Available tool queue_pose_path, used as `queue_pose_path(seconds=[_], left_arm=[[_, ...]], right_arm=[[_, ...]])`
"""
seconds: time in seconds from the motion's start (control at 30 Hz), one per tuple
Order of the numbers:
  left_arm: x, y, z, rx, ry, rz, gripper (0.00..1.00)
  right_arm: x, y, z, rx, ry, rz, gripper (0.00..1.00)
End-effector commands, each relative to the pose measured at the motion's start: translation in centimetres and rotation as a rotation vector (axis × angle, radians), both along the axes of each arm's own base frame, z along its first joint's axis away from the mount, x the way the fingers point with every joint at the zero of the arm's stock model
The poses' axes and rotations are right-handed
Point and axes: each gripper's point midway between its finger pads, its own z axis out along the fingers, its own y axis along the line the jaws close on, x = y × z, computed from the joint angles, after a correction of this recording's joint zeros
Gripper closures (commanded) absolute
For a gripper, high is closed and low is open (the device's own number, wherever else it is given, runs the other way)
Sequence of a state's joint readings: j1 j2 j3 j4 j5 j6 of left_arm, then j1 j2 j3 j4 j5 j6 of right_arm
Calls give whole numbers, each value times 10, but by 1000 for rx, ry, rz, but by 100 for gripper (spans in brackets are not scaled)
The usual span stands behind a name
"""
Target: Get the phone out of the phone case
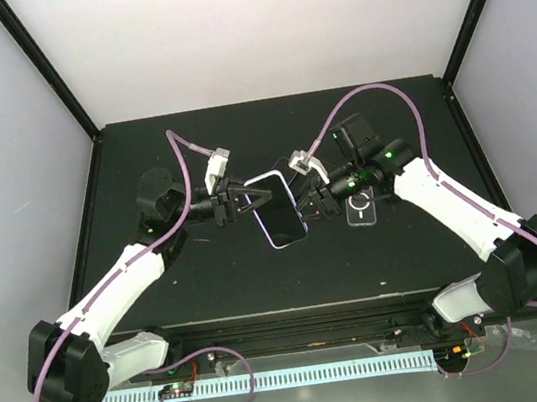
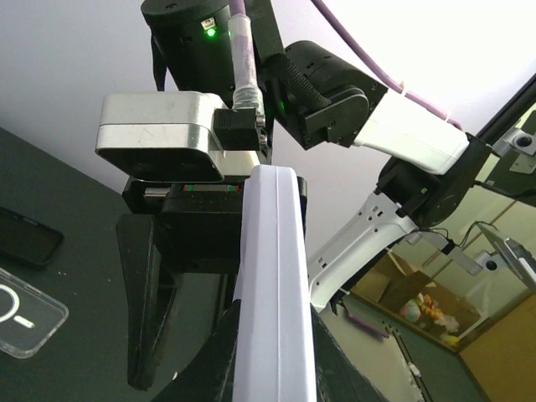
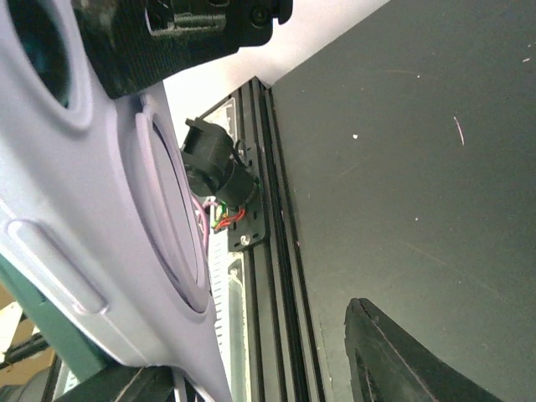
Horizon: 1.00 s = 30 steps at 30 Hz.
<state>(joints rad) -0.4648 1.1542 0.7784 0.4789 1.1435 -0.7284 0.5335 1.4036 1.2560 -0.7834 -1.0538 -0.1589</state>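
Observation:
The phone in its lavender case (image 1: 278,210) is held above the middle of the black table, dark screen up. My left gripper (image 1: 247,204) is shut on its left edge; in the left wrist view the case edge (image 2: 272,276) runs between the two black fingers (image 2: 205,360). My right gripper (image 1: 311,201) is at the case's right edge and is open. In the right wrist view the lavender back of the case (image 3: 84,209) lies by the left finger, and the other finger (image 3: 402,360) stands well apart from it.
A clear case with a ring mark (image 1: 362,209) lies on the table under the right arm; it also shows in the left wrist view (image 2: 25,318). A dark flat phone (image 2: 25,237) lies just beyond it. The table's front rail (image 3: 268,251) runs along the near edge.

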Motion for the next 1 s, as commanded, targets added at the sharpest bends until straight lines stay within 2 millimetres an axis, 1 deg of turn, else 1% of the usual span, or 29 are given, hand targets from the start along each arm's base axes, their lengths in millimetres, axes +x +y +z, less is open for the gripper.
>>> queue_pose_path(seconds=[0.0, 0.07, 0.1, 0.13, 0.17, 0.23, 0.27, 0.3, 0.4, 0.43, 0.5, 0.53, 0.6, 0.63, 0.67, 0.73, 0.8, 0.83, 0.9, 0.93, 0.97], left_arm=[[-48, -16, -40, 108, 176, -269, 98], [-43, -18, -48, 131, 196, -251, 98], [-39, -19, -50, 141, 202, -227, 98], [-30, -21, -54, 154, 215, -185, 98], [-22, -22, -57, 166, 230, -145, 98], [4, -22, -66, 192, 277, -36, 98], [17, -22, -72, 205, 302, 18, 98], [31, -23, -81, 223, 332, 66, 99], [59, -22, -92, 243, 353, 188, 97], [66, -22, -93, 243, 349, 223, 93], [77, -21, -97, 247, 351, 271, 78], [83, -21, -101, 261, 356, 298, 67], [99, -13, -118, 340, 383, 402, 41], [107, -6, -126, 386, 391, 474, 31], [114, 3, -134, 434, 391, 544, 26], [122, 20, -134, 491, 343, 657, 21], [125, 38, -136, 531, 303, 754, 19], [124, 44, -137, 548, 288, 786, 19], [120, 54, -149, 604, 278, 827, 19], [116, 58, -146, 609, 261, 840, 19], [110, 58, -150, 628, 248, 844, 19]], right_arm=[[18, 18, 93, 289, -246, 38, 52], [17, 18, 93, 297, -227, 43, 56], [16, 18, 91, 297, -213, 45, 59], [15, 18, 88, 299, -195, 52, 66], [13, 18, 82, 298, -176, 58, 75], [12, 17, 67, 277, -135, 56, 89], [12, 16, 57, 261, -110, 57, 93], [12, 14, 48, 246, -88, 55, 95], [14, 7, 21, 208, 6, 40, 99], [16, 5, 12, 197, 35, 28, 99], [23, -3, -6, 179, 72, -10, 99], [28, -6, -15, 167, 83, -29, 99], [36, -12, -39, 123, 112, -61, 99], [40, -15, -50, 104, 140, -71, 99], [42, -16, -60, 89, 166, -76, 99], [45, -18, -80, 39, 201, -98, 99], [50, -21, -93, -9, 203, -125, 99], [52, -22, -98, -30, 204, -142, 99], [57, -23, -106, -59, 212, -184, 99], [60, -24, -110, -71, 219, -210, 99], [62, -25, -112, -81, 226, -235, 99]])
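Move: The left hand still holds the phone in its lavender case, its middle some 4 cm right, 2 cm back and 3 cm below. From the open right hand, that middle lies about 5 cm left, 1 cm ahead and slightly above. On the table roughly 26 cm below it, the clear case is 20 cm ahead and 20 cm right, a teal-edged phone 24 cm ahead and 9 cm right, a silver-edged phone 27 cm ahead and 2 cm left. Right fingers pinch the lavender case's right edge, lowering it about 12 cm; left opens, leaving down and forward. ##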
